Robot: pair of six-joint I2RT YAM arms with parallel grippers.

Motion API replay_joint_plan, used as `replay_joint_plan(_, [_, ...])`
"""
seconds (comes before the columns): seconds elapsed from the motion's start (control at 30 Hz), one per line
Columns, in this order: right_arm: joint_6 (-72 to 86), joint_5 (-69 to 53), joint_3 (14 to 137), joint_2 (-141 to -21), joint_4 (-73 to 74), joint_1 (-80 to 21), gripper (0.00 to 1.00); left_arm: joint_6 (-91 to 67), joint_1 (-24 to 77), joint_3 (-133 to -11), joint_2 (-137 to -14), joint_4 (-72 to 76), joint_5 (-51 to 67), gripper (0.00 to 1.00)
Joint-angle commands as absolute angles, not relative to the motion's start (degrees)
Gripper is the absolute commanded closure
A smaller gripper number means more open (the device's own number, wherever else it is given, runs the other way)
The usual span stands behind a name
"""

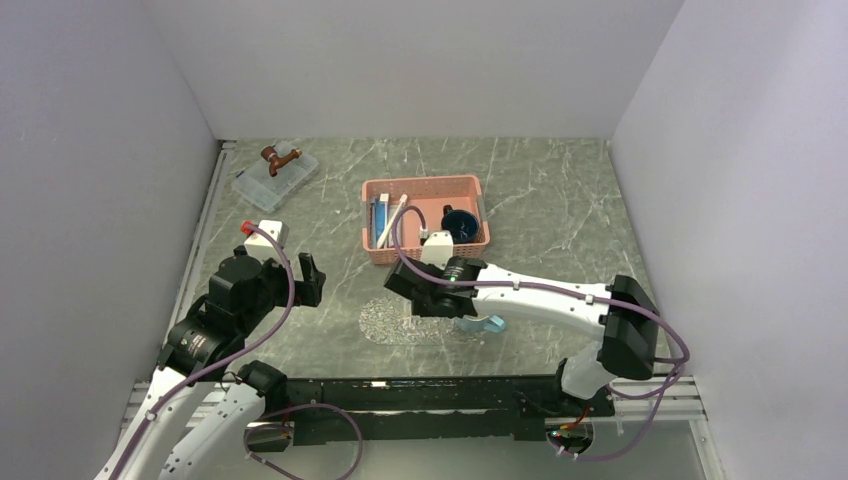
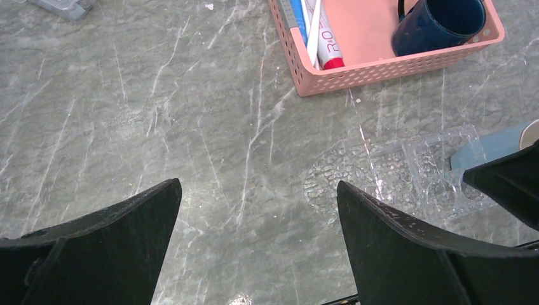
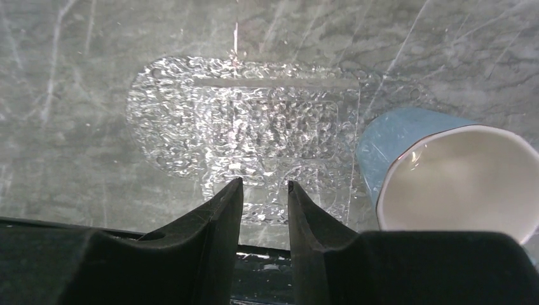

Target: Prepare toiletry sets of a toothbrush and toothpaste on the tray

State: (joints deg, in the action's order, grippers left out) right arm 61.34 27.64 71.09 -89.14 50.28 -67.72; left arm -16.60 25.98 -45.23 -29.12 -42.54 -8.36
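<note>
The clear bumpy tray [image 1: 395, 322] lies near the front edge of the table, with a clear divided holder on it and a light blue mug [image 1: 489, 323] at its right end. My right gripper [image 3: 265, 184] hovers over the tray [image 3: 241, 127], jaws a little apart and empty, the mug [image 3: 445, 171] just to its right. A whitish toothbrush [image 2: 313, 28] and a toothpaste tube with a red cap [image 2: 328, 47] lie in the pink basket [image 2: 381, 70]. My left gripper [image 2: 257, 184] hangs wide open over bare table left of the tray [image 2: 381, 171].
The pink basket [image 1: 425, 188] stands behind the tray and also holds a dark blue mug [image 1: 460, 222]. A clear lidded box [image 1: 275, 178] with a brown object on it sits at the back left. White walls close in both sides.
</note>
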Motion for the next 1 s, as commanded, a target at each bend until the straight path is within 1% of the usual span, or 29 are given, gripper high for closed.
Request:
replay_joint_plan(0.0, [59.29,31.81,75.23,-86.03,51.71,-67.96,0.65,-16.19,26.02,-45.44,-28.92,-41.13,-8.70,0.01])
replay_joint_plan(0.17, [54.76,34.70,79.71,-86.67,53.01,-67.36,0.64,-16.06,26.02,-45.53,-28.95,-41.12,-8.49,0.01])
replay_joint_plan(0.37, [48.04,33.85,81.97,-86.29,50.20,-63.55,0.65,-16.00,26.04,-45.45,-28.30,-40.85,-7.65,0.01])
replay_joint_plan(0.77, [34.23,27.03,80.73,-83.86,43.83,-48.99,0.65,-15.60,26.02,-45.08,-28.60,-39.30,-5.29,0.01])
replay_joint_plan(0.97, [28.32,22.41,82.09,-86.26,40.99,-42.54,0.65,-16.00,26.03,-45.54,-30.47,-39.85,-6.12,0.01])
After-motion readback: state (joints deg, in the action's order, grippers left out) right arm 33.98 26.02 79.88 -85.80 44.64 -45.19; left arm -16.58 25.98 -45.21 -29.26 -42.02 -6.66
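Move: The dark blue mug, in the right end of the pink basket, lies about 20 cm ahead of the right hand and 9 cm to its right, at nearly the same height. The toothpaste is some 20 cm ahead and 4 cm left. The clear case, already released, sits about 5 cm below the fingers, and the light blue mug stands roughly level with the hand, 12 cm to the right. From the left hand, the dark blue mug is about 18 cm ahead, 30 cm right and 11 cm lower. The clear case is left lying on the tray as the right hand, already free of it, climbs about 6 cm nearly straight up. It then swings forward and to the right, still rising a little, towards the dark blue mug in the basket, some 13 cm forward and 7 cm right in all. The fingers stay about a third open and tip roughly 10 degrees more forward. ##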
